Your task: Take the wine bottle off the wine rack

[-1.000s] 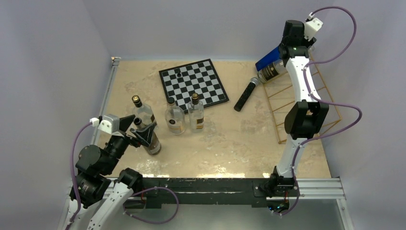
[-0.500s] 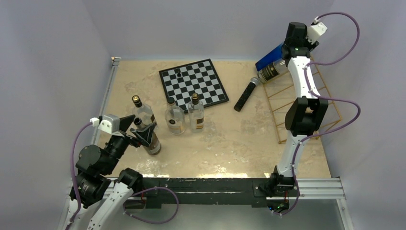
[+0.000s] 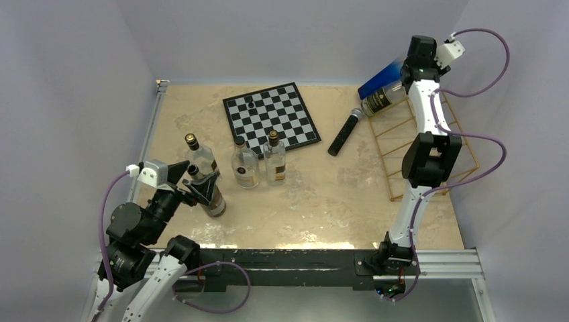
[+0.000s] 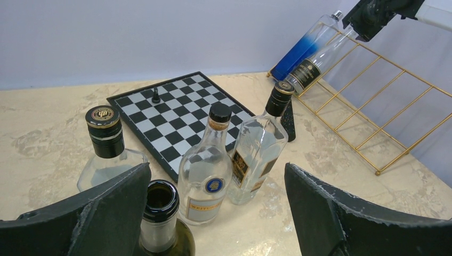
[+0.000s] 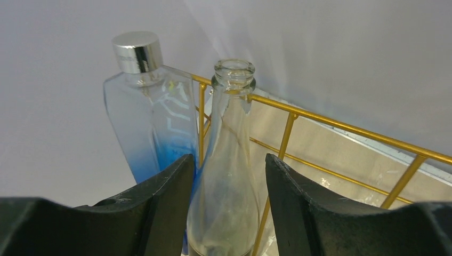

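Observation:
The gold wire wine rack [image 3: 397, 149] leans at the back right; it also shows in the left wrist view [image 4: 373, 106] and the right wrist view [image 5: 341, 128]. A clear wine bottle [image 3: 381, 99] with a dark label lies slanted on the rack, next to a blue-tinted bottle [image 3: 379, 78] with a silver cap. My right gripper [image 3: 410, 67] is open, its fingers [image 5: 170, 176] on either side of the clear bottle's [image 5: 232, 133] shoulder, with a gap on the right side. My left gripper [image 4: 217, 168] is open near the front left, with a green bottle's neck [image 4: 158, 205] by its left finger.
A chessboard [image 3: 270, 117] with one black piece [image 3: 248, 100] lies at the back centre. A black microphone-like stick [image 3: 344, 132] lies left of the rack. Three clear bottles [image 3: 245, 164] [image 3: 274, 157] [image 3: 199, 155] stand mid-left, beside the green bottle [image 3: 209, 194].
My right wrist has moved down and slightly right and toward the front. The left arm and the bottles have not moved.

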Robot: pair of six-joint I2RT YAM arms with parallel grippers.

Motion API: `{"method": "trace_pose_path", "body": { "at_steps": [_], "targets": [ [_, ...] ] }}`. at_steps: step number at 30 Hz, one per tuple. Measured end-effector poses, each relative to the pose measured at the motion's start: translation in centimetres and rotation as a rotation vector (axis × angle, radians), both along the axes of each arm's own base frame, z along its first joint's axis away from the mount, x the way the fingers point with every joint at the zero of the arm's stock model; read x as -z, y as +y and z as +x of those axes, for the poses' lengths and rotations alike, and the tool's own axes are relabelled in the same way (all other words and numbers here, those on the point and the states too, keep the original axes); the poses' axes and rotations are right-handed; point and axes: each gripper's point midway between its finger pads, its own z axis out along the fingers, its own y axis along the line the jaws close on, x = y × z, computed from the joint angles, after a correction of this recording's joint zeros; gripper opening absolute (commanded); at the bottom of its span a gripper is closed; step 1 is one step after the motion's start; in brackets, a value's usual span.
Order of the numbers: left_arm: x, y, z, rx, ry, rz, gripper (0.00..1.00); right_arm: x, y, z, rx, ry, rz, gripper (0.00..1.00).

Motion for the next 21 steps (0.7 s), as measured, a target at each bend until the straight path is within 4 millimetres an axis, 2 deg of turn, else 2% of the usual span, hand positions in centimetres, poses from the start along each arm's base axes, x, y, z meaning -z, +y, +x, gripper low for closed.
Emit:
{"method": "trace_pose_path", "body": {
  "at_steps": [9,15,21],
  "targets": [
    [0.0,0.0,0.0,0.000,-0.001,0.000,0.99,5.3,-0.5,1.9,-0.013,0.069,0.058,0.56],
    [0.2,0.0,0.1,0.000,0.004,0.002,0.99,5.7,-0.5,2.7,-0.024,0.060,0.072,0.57],
    [0.2,0.0,0.1,-0.001,0.004,0.002,0.98,5.9,-1.3,2.6,-0.011,0.051,0.083,0.57]
  ]
}}
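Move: The right hand is above the clear bottle, whose middle lies about 5 cm left, level fore and aft, and 12 cm below; its neck is some 3 cm ahead, 1 cm right and 8 cm down. The blue bottle's middle sits about 6 cm ahead, 9 cm left and 11 cm below. From the left hand, the clear bottle lies roughly 38 cm ahead, 58 cm right and 17 cm below. The right hand sinks about 6 cm and goes forward some 3 cm to the clear bottle's neck, fingers half open. ##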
